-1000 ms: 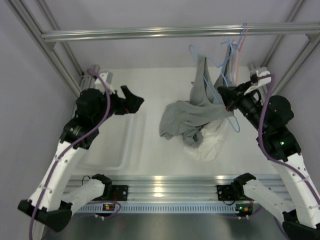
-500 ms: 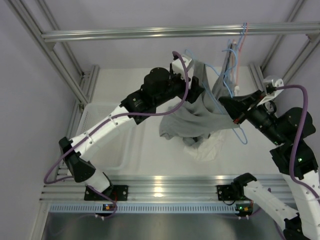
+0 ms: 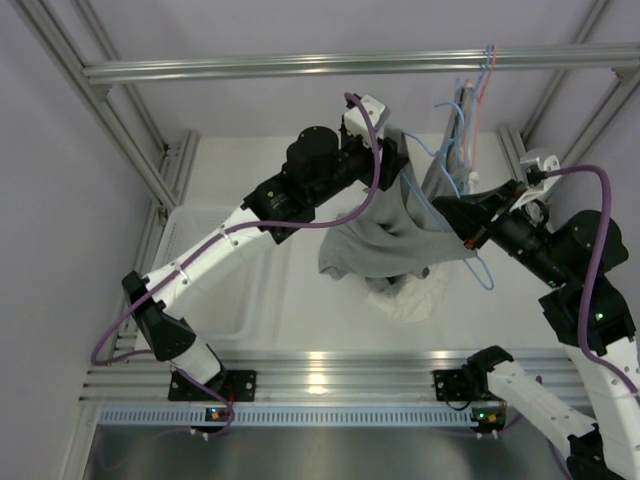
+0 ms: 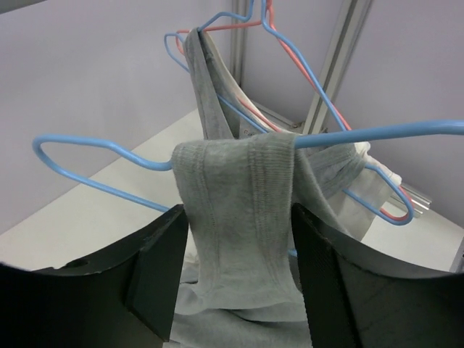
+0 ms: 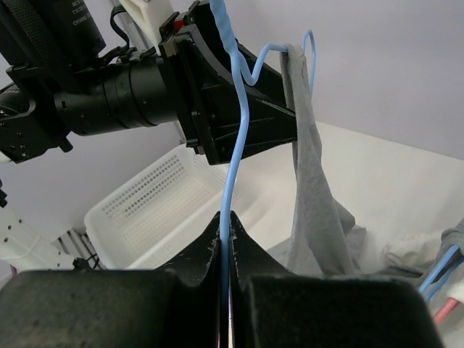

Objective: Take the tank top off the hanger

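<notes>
A grey tank top hangs by one strap over a blue wire hanger, its body sagging to the table. My left gripper is open, one finger on each side of that strap just below the wire, in the top view at the garment's upper end. My right gripper is shut on the blue hanger's wire and holds it up in the air, in the top view right of the tank top. The strap hangs off the hanger's far end.
A white garment lies under the tank top. More blue and pink hangers with clothing hang from the back rail. A white perforated basket sits at the left, also in the right wrist view.
My left arm has swung from over the basket across to the tank top strap and edged slightly higher. My right arm has raised the hanger a little.
</notes>
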Available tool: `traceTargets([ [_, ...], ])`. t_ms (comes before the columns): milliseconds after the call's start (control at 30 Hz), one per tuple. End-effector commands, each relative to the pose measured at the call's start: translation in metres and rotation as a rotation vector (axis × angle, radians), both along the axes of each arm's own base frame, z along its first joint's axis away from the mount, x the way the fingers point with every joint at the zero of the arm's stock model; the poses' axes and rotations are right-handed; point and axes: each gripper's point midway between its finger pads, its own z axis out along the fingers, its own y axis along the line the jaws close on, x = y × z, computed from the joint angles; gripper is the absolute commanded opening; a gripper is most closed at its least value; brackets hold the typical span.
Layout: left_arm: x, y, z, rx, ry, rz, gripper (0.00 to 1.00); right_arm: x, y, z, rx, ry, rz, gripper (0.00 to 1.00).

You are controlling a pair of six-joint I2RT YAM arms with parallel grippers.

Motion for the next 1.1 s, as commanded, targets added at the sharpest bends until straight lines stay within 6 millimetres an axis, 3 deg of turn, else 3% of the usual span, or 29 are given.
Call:
traceTargets([
  [0, -0.01, -0.005, 0.036, -0.096, -0.058, -0.052, 0.63, -0.006, -0.001, 0.021, 0.021, -0.048, 0.012, 0.0],
  [67, -0.007, -0.003, 0.039, -0.101, -0.071, -0.035, 0.53, -0.007, 0.001, 0.023, 0.022, -0.048, 0.023, 0.0],
  [100, -0.003, -0.001, 0.039, -0.099, -0.073, -0.007, 0.34, -0.007, 0.0, 0.024, 0.025, -0.05, 0.02, 0.0],
  [233, 0.002, 0.009, 0.036, -0.089, -0.076, 0.047, 0.0, -0.004, -0.003, 0.023, 0.017, -0.053, -0.008, 0.0],
  [433, 0.017, 0.034, 0.048, -0.113, -0.087, 0.202, 0.0, 0.0, 0.002, 0.006, -0.026, -0.014, 0.019, 0.0],
  [567, 0.03, 0.068, 0.07, -0.165, -0.099, 0.389, 0.0, -0.005, -0.005, -0.012, -0.096, 0.003, -0.003, 0.0],
  [667, 0.035, 0.082, 0.075, -0.173, -0.102, 0.455, 0.0, -0.01, -0.012, -0.015, -0.096, -0.011, -0.027, 0.0],
  [967, 0.059, 0.11, 0.053, -0.212, 0.03, 0.528, 0.0, -0.036, -0.017, 0.001, -0.096, -0.141, 0.007, 0.0],
  [1067, 0.062, 0.104, 0.047, -0.212, 0.062, 0.494, 0.0, -0.044, -0.015, 0.002, -0.1, -0.181, 0.04, 0.0],
])
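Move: The grey tank top strap hangs over one arm of the blue hanger and sits almost between the left hand's open fingers, about 1 cm ahead and 1 cm right. The hanger's tip is roughly 4 cm ahead, 2 cm left and 3 cm above that hand; the garment still hanging on the rack is some 9 cm ahead and 12 cm right. From the right hand, shut on the hanger, the strap lies about 11 cm ahead and 9 cm left. The left fingers pinch the strap shut between them, then draw it out along the hanger arm towards its tip, some 8 cm left and 5 cm forward, rising slightly while the wrist turns about 25 degrees counter-clockwise. The right hand keeps its grip on the hanger and then eases back about 3 cm, a little right and down, away from the left hand. ##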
